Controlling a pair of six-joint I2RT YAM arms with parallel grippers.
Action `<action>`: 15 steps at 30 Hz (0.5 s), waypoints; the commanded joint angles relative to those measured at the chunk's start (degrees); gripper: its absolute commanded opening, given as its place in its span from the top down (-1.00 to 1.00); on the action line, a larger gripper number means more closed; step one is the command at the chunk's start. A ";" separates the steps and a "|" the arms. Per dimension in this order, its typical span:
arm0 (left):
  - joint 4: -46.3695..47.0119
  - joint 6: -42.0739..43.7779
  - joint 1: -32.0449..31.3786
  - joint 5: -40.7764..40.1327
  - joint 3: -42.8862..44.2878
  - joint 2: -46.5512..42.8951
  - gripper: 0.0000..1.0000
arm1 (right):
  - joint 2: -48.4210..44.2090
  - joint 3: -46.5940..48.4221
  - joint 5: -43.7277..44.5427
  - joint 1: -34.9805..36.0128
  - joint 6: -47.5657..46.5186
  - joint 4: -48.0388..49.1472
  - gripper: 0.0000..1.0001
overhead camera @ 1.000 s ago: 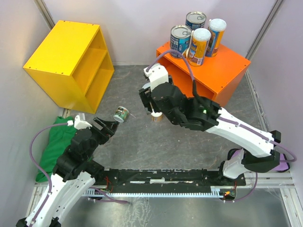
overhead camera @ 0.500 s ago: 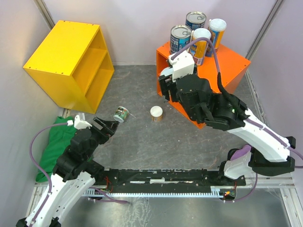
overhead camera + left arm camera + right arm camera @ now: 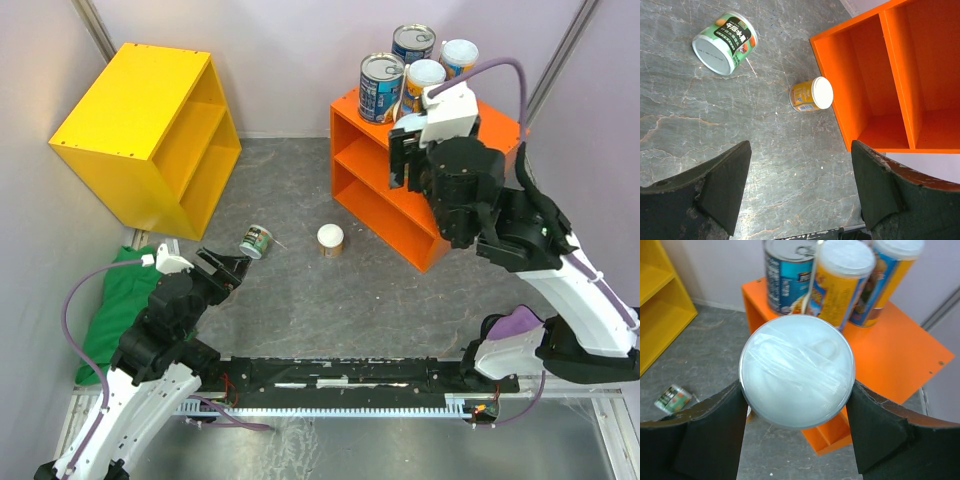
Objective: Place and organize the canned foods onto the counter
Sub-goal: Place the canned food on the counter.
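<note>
The orange counter (image 3: 484, 284) stands at the right with two blue-labelled tins (image 3: 381, 86) and two tall white-lidded cans (image 3: 425, 82) on its top. My right gripper (image 3: 796, 392) hovers over the counter's front left part, shut on a short pale-lidded can (image 3: 797, 367); in the top view the wrist hides that can. A green-labelled can (image 3: 257, 240) lies on its side on the floor, and a short yellow can (image 3: 330, 239) stands upright near it. My left gripper (image 3: 800, 192) is open and empty, low over the floor, short of the green can (image 3: 725, 42) and the yellow can (image 3: 811, 94).
A yellow cabinet (image 3: 150, 130) stands at the back left, its open shelves facing right. A green cloth (image 3: 120, 300) lies by the left arm. The counter's two inner compartments (image 3: 900, 75) open towards the floor cans. Grey walls close in both sides.
My right arm has risen a little higher and swung right and back over the counter's top. The left arm and the floor cans have not moved.
</note>
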 commanded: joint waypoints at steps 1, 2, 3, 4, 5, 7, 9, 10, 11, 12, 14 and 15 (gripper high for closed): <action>1.68 0.40 -0.01 0.15 1.85 -0.13 -0.72 | -2.94 2.75 2.46 -3.78 -1.35 5.11 0.97; 1.77 0.46 -0.02 0.20 1.78 0.00 -0.72 | -2.85 2.75 2.22 -4.65 -1.41 5.06 0.97; 1.87 0.43 -0.07 0.32 1.76 0.08 -0.72 | -2.71 2.74 1.92 -5.37 -1.36 4.86 0.97; 1.97 0.39 -0.03 0.40 1.68 0.16 -0.72 | -2.56 2.78 1.69 -6.22 -1.41 4.78 0.97; 2.03 0.43 -0.08 0.42 1.67 0.26 -0.72 | -2.30 2.74 1.36 -7.02 -1.40 4.61 0.97; 2.17 0.39 -0.05 0.47 1.71 0.43 -0.72 | -1.78 2.90 0.61 -8.90 -1.26 4.17 0.97; 2.24 0.43 -0.04 0.42 1.75 0.53 -0.72 | -1.26 3.18 -0.45 -10.91 -0.94 3.62 0.97; 2.19 0.46 -0.03 0.28 1.78 0.54 -0.72 | -1.06 3.47 -1.14 -12.06 -0.68 3.29 0.97; 2.17 0.56 -0.07 0.32 1.84 0.54 -0.72 | -0.78 3.67 -1.80 -13.13 -0.62 3.02 0.97; 2.11 0.58 -0.09 0.21 1.84 0.54 -0.72 | -0.61 3.75 -2.42 -14.26 -0.54 2.88 0.97; 2.09 0.63 -0.09 0.23 1.80 0.55 -0.72 | -0.07 4.27 -4.08 -16.96 0.00 1.99 0.97; 2.09 0.58 -0.05 0.16 1.72 0.54 -0.73 | 0.24 4.64 -5.09 -18.36 0.53 1.45 0.97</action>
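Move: The held can's likely spot, the bare right-hand part of the orange counter top, lies about 8 cm ahead of the right hand, 12 cm to its right and some 10 cm lower. The yellow can already standing there is about 11 cm ahead and 1 cm right, the blue can 12 cm ahead and 7 cm left, and the tall lidded can 16 cm ahead and 8 cm right. From the left hand the spot is roughly 15 cm ahead, 50 cm right and 17 cm higher. Still pinching the white-ended can between its fingers, the right hand carries it to the right and forward towards the bare part of the orange counter, about 6 cm right and 4 cm forward at nearly constant height. The wrist swings roughly 10 degrees clockwise along the way, and the grip stays as it was. ##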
